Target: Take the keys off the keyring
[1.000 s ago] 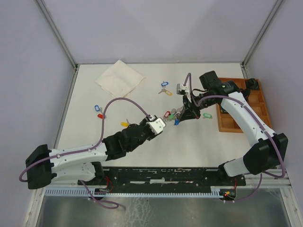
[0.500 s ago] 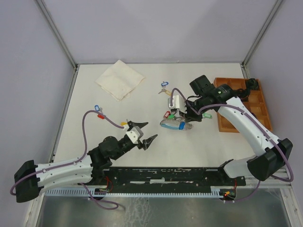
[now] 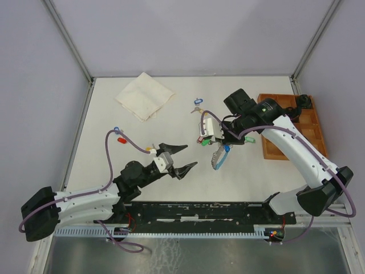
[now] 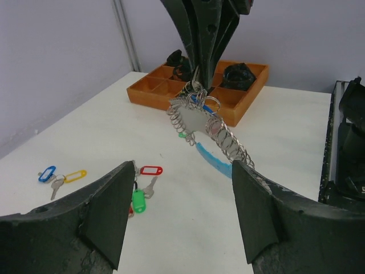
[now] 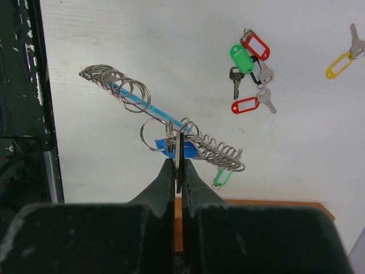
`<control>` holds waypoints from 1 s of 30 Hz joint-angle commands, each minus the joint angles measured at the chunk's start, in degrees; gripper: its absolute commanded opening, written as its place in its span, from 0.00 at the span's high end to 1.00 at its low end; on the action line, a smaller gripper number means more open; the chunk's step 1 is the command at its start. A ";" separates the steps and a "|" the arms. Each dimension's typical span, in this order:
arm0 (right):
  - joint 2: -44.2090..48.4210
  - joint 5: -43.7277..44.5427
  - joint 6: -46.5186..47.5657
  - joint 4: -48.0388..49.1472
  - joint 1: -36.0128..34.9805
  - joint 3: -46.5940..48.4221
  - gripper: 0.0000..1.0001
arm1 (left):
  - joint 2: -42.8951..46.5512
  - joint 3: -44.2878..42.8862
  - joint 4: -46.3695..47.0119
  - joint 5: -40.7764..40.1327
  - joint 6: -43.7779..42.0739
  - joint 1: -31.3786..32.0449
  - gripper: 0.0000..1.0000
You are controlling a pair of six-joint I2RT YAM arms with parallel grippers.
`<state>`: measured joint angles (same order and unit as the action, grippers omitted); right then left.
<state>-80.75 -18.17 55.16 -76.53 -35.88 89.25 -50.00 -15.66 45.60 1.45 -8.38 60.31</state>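
The keyring (image 3: 219,156), a coil of silver rings on a curved light-blue band, hangs above the table from my right gripper (image 3: 223,138). That gripper (image 5: 178,164) is shut on a flat silver key whose split ring sits on the keyring (image 5: 165,123), next to a blue tag. My left gripper (image 3: 189,156) is open, over the table left of the loop and apart from it. In the left wrist view the keyring (image 4: 212,124) dangles ahead of the open left gripper (image 4: 182,171). Loose keys with red and green tags (image 3: 203,140) lie on the table behind it.
An orange compartment tray (image 3: 292,123) stands at the right edge. A folded cloth (image 3: 144,96) lies at the back left. Other loose tagged keys lie at the back centre (image 3: 197,105), the left (image 3: 118,135) and near the left arm (image 3: 149,149).
My left gripper opened wide and drew back left from the keyring, then edged right again. The right gripper turned the keyring toward the near side; it still hangs above the table.
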 commanded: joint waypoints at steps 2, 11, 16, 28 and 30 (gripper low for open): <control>1.80 -1.82 1.45 2.41 -0.76 -0.60 0.99 | -3.23 -2.88 10.37 2.82 -1.98 -0.85 0.28; 10.44 -8.48 16.16 8.70 -1.69 -12.02 0.99 | -8.37 -3.44 15.16 11.54 4.51 -5.23 0.60; 12.83 -9.70 23.29 10.51 -2.04 -15.47 0.99 | -13.34 -5.14 15.87 15.75 5.89 -5.35 0.66; 12.98 -9.76 26.56 11.27 -2.79 -16.72 0.99 | -27.15 -10.14 25.15 22.67 16.02 -5.30 0.63; 12.94 -9.85 26.57 11.36 -2.79 -16.78 0.99 | -28.53 -10.41 25.51 22.63 17.18 -5.33 0.63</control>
<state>-68.75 -25.93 80.38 -67.57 -38.26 72.27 -76.55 -23.68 64.18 22.06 3.14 55.18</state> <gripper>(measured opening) 0.031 0.364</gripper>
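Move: The keyring, still pinched in the right fingertips, has its middle about 10 cm to the left hand's right, 2 cm ahead and 1 cm below. On the table some 20 cm below the left hand, the tagged key cluster lies 13 cm ahead and 7 cm right, the lone green tag 14 cm ahead and 25 cm right. From the right hand, the left fingers are about 11 cm left, 4 cm back and 2 cm below. Left fingers half close and reach some 7 cm right towards the keyring, which right draws back, turning counter-clockwise. ##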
